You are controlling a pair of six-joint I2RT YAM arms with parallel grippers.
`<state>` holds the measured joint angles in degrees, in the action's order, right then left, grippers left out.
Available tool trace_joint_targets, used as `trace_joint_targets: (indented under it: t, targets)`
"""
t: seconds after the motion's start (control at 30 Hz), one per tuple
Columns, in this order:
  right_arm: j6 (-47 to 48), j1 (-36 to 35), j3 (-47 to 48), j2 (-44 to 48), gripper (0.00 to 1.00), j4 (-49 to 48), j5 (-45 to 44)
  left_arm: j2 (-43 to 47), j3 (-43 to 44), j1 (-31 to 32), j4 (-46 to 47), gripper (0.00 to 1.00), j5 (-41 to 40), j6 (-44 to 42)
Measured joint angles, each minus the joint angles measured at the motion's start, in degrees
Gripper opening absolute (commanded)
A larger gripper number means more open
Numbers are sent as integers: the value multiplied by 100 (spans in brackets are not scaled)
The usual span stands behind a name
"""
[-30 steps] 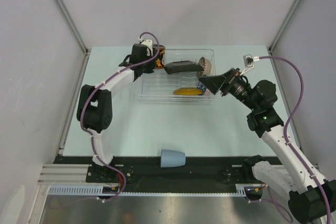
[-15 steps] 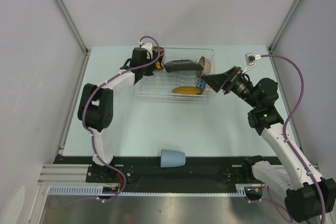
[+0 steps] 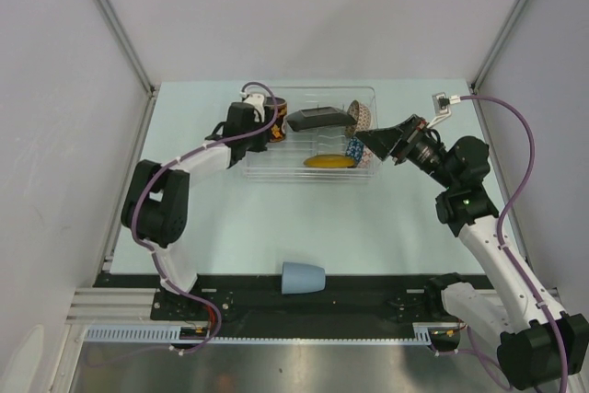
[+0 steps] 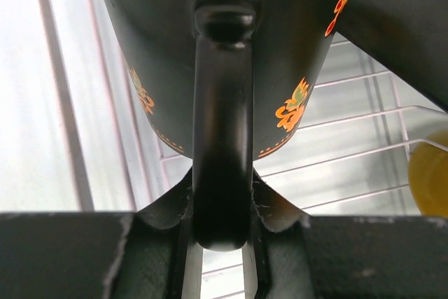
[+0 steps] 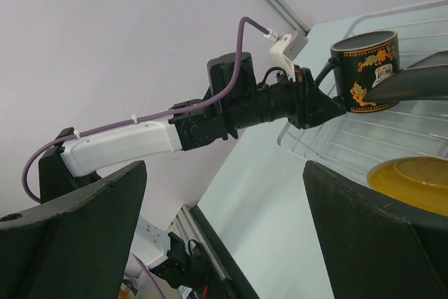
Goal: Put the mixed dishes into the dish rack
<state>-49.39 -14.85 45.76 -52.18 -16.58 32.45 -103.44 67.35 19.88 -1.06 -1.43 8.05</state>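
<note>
The dark mug (image 3: 277, 120) with orange flowers hangs over the left end of the clear dish rack (image 3: 276, 165). My left gripper (image 3: 264, 125) is shut on its handle (image 4: 222, 124), which fills the gap between the fingers of that gripper (image 4: 222, 239). In the rack stand the black square plate (image 3: 317, 118), the cream-pink bowl (image 3: 362, 114), the blue bowl (image 3: 354, 147) and the yellow saucer (image 3: 329, 161). The small light-blue cup (image 3: 302, 277) lies on its side at the table's near edge. My right gripper (image 3: 376, 143) stands wide open and empty at the rack's right end.
The right wrist view shows the left arm (image 5: 140, 141) reaching in with the mug (image 5: 364, 71), above the rack's wire grid (image 5: 350, 148) and beside the saucer (image 5: 409, 176). Grey walls and metal posts (image 3: 115, 25) enclose the table.
My left gripper has carried the mug toward the near side over the rack's left end, and its elbow has swung left. The right gripper has drawn back slightly to the right.
</note>
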Motion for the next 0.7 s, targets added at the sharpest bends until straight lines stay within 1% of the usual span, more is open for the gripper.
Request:
trace_joint_targets:
  t: [0.1,0.13,0.2,0.23,0.3,0.33,0.43,0.6,0.7]
  targets:
    - [-2,-2,0,-4,100,4,2,15,-28,57,4,37,44,59]
    - [-4,-2,0,-4,100,9,2,15,-31,79,-44,49,85,72]
    - [-7,2,0,-7,100,20,2,15,-107,173,-192,62,221,39]
    - [-9,9,0,-11,100,33,4,15,-170,260,-280,75,319,66]
    - [-7,22,0,-15,100,66,7,15,-282,424,-463,80,450,68]
    - [-7,35,0,-15,100,87,17,9,-302,490,-468,84,426,72]
    - [-2,81,0,-22,100,133,31,11,-310,542,-623,91,470,85]
    - [-2,111,0,-81,100,149,42,39,-319,557,-640,97,533,92]
    - [-2,111,0,-87,100,175,42,140,-319,555,-739,99,540,81]
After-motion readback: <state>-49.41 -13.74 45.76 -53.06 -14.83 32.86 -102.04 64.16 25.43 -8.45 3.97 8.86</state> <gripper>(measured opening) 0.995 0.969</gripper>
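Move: The left hand has the mug by its handle in the rack's left part: the mug's body is about 5 cm ahead of that hand, 3 cm to its right and some 2 cm higher. From the same hand, the black plate stands roughly 6 cm ahead and 15 cm right, about level with it, and the yellow plate some 5 cm back, 17 cm right and 4 cm lower. From the right hand, the mug lies about 26 cm ahead, 22 cm left and 25 cm below. The left hand opens its fingers from their grip on the mug's handle to nearly full width, while drawing back towards the rack's near edge by about 6 cm, with some 4 cm to the right and 3 cm down. Most of this goes in one quick sweep that then eases off with a slight rise, the wrist tipping about 10 degrees further down and turning nearly as much clockwise, so that the handle ends up loose between the spread fingers and the mug's rim close in front of the hand. ##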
